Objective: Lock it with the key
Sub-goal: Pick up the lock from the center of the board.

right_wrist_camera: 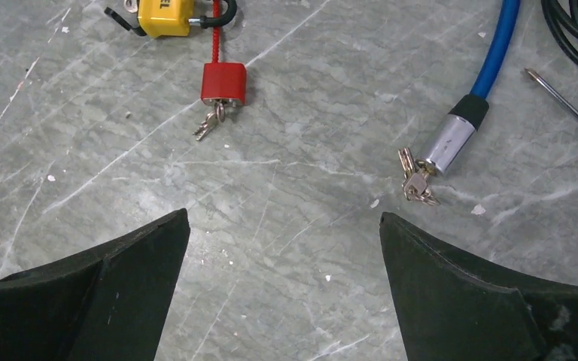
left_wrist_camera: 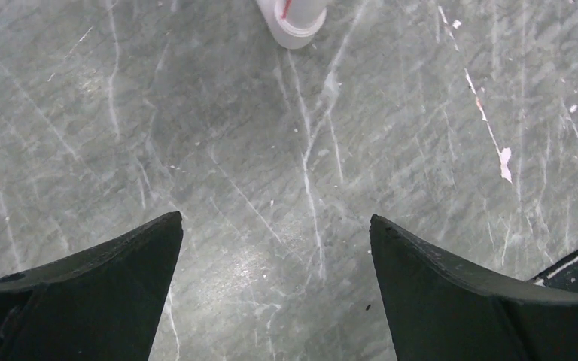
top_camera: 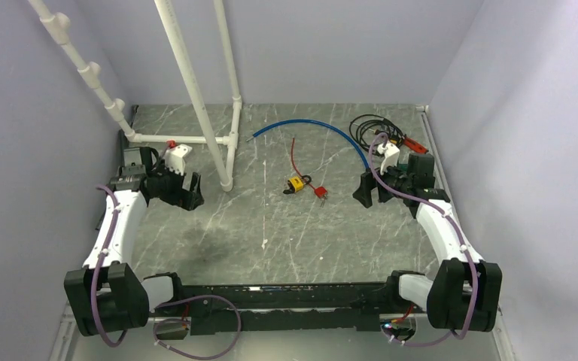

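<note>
A yellow padlock (top_camera: 296, 185) (right_wrist_camera: 167, 16) lies mid-table with a red cord through its black shackle. Beside it rests a small red padlock (top_camera: 320, 191) (right_wrist_camera: 223, 83) with a key (right_wrist_camera: 209, 124) hanging from its underside. A blue cable lock (top_camera: 323, 126) (right_wrist_camera: 497, 45) ends in a silver cylinder (right_wrist_camera: 451, 139) with a bunch of keys (right_wrist_camera: 415, 180) in it. My right gripper (top_camera: 366, 189) (right_wrist_camera: 284, 214) hovers open just right of the padlocks, holding nothing. Far to the left, my left gripper (top_camera: 188, 192) (left_wrist_camera: 275, 218) is open over bare table.
A white PVC pipe frame (top_camera: 196, 98) stands at the back left, one pipe foot (left_wrist_camera: 293, 19) just ahead of the left gripper. A coiled black cable (top_camera: 372, 128) (right_wrist_camera: 572, 30), a red tool (top_camera: 414, 143) and a screwdriver (right_wrist_camera: 564, 101) lie at the back right. Walls enclose three sides.
</note>
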Tool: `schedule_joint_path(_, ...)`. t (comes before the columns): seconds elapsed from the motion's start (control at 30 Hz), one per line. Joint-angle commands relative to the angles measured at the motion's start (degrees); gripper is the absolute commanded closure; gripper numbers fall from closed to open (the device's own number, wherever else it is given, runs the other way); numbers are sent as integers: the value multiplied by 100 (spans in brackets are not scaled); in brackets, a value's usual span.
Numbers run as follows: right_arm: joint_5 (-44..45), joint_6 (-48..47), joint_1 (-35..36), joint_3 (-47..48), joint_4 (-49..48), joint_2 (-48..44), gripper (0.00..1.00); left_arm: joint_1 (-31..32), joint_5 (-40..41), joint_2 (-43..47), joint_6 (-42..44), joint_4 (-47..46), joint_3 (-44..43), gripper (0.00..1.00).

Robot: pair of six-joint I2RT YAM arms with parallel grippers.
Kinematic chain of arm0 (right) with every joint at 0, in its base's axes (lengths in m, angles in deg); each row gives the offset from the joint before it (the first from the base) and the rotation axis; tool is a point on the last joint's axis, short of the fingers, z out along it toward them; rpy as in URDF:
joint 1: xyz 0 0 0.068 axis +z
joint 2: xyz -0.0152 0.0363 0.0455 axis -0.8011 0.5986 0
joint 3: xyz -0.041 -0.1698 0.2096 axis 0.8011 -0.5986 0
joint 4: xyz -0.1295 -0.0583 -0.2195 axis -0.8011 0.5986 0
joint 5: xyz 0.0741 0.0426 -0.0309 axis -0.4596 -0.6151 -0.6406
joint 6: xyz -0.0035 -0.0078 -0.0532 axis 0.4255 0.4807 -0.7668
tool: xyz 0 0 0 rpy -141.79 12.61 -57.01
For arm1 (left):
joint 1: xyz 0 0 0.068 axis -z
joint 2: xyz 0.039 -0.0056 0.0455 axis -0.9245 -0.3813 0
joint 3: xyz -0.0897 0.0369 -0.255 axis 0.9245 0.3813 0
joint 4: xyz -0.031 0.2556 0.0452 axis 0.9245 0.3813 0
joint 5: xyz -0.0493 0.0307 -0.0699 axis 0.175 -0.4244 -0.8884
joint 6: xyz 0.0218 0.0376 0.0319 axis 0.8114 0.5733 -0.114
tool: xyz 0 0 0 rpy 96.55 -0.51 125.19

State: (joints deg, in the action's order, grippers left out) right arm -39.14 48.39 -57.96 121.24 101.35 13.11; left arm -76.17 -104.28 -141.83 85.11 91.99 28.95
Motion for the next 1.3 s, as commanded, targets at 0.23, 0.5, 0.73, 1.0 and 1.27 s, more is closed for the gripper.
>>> schedule_joint_path(0.23,443,-359,1161,806,8,720,0,1203,-884,300,1125,851,163,1)
schedule_joint_path(0.5,1069,116,1886,981,-320,1221,1,2557,-147,-38,688,359,174,1)
schedule_joint_path(0.73,2232,278,2637,1554,-186,2158,12,3384,112,-401,280,-23,-14,1)
schedule_joint_path(1.0,2379,454,2775,2067,59,3045,23,3600,282,-498,216,-119,-85,1)
schedule_joint_path(1.27,2157,586,2793,2268,137,3481,30,3635,286,-520,228,-143,-108,1)
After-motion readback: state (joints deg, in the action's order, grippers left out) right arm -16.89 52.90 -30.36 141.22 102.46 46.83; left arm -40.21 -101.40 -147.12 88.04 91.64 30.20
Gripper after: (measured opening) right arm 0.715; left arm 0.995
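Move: The red lock lies about 13 cm to the right hand's left, some 6 cm ahead and 11 cm below. The yellow lock is roughly 7 cm farther left of the red one and 3 cm farther out; the blue cable's metal end lies about 11 cm ahead of the right hand, 2 cm to its right. From the left hand the red lock is some 35 cm right and 8 cm ahead, 12 cm below. Right hand sweeps about 11 cm left, sinking towards the red lock, fingers narrowing; left swings right and back. ##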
